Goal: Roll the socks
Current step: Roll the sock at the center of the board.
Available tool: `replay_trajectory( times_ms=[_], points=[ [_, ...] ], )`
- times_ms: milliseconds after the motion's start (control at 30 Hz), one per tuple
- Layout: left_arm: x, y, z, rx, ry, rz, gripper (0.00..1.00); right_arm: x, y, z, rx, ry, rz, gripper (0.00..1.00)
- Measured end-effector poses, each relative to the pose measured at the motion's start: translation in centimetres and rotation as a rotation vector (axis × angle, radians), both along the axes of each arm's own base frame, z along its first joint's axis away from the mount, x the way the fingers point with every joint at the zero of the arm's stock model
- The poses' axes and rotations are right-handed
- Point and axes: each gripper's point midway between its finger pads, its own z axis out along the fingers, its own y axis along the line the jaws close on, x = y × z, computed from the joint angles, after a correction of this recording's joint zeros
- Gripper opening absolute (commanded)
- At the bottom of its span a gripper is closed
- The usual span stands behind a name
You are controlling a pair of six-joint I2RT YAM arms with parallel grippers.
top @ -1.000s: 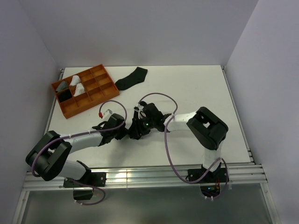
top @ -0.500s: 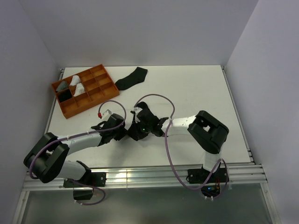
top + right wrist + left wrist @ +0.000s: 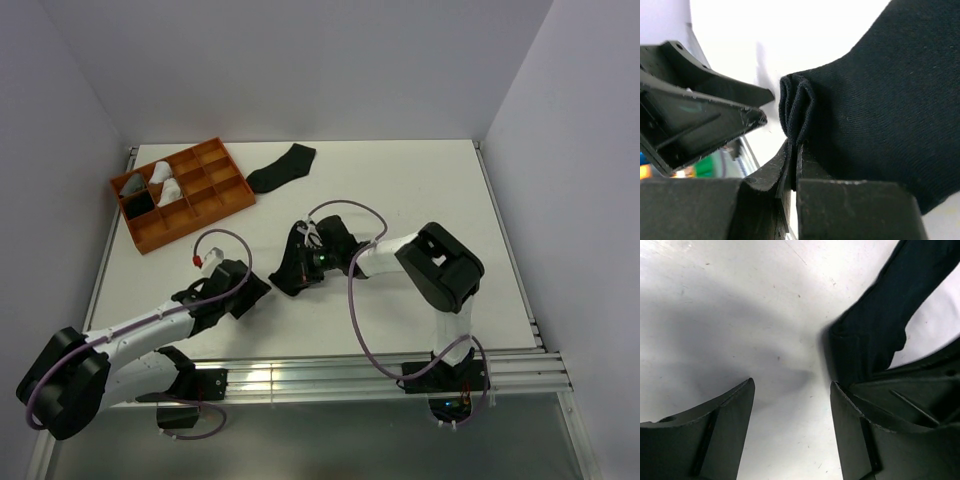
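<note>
A black sock [image 3: 290,279] lies bunched near the middle of the white table [image 3: 420,190]. My right gripper [image 3: 303,268] is shut on its folded edge; in the right wrist view the fingers pinch the doubled fabric [image 3: 792,117] at the gripper [image 3: 793,150], and the rest of the sock [image 3: 880,100] spreads to the right. My left gripper [image 3: 262,289] sits just left of the sock, open and empty. In the left wrist view its fingers [image 3: 740,405] stand apart over bare table, with the sock [image 3: 870,335] ahead and to the right. A second black sock [image 3: 281,167] lies flat at the back.
An orange compartment tray [image 3: 215,190] stands at the back left with rolled white, grey and black socks in its left cells. Grey walls close in on both sides. A metal rail runs along the near table edge [image 3: 300,375].
My left gripper has let go of the sock, opened and drawn back to the left. My right gripper has shut on the sock's fold and holds it in place.
</note>
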Motion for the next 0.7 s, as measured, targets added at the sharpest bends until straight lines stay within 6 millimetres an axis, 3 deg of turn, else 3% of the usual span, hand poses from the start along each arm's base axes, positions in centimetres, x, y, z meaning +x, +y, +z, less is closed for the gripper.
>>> replay_trajectory(
  times_ms=[233, 700],
  points=[
    [0.8, -1.2, -0.2, -0.05, -0.005, 0.003, 0.6, -0.9, 0.1, -1.8, 0.048, 0.177, -0.019, 0.0],
    [2.3, -3.3, -1.1, -0.117, 0.02, 0.029, 0.34, -1.1, 0.2, -1.7, 0.132, 0.284, -0.042, 0.0]
  ],
)
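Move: Pinched in the right fingers, the folded near end of the black sock lies about 4 cm ahead and 4 cm to the right of the left hand, a touch below it. The sock's body stretches outward, its middle some 10 cm ahead and 8 cm right of the left hand. The spare black sock lies roughly 33 cm ahead and 7 cm right of it. For the right hand, the folded end is right at its fingertips, the body's middle about 7 cm ahead and 3 cm right. Closing in on the fold beside the right fingertips, the left hand slides right and forward about 4 cm, sinking slightly, its fingers narrowing from wide to about a third open astride the folded end. The right hand keeps its pinch, lowers and draws back a little, about 2 cm in all, while rolling some 15 degrees about its fingers, top side forward. ##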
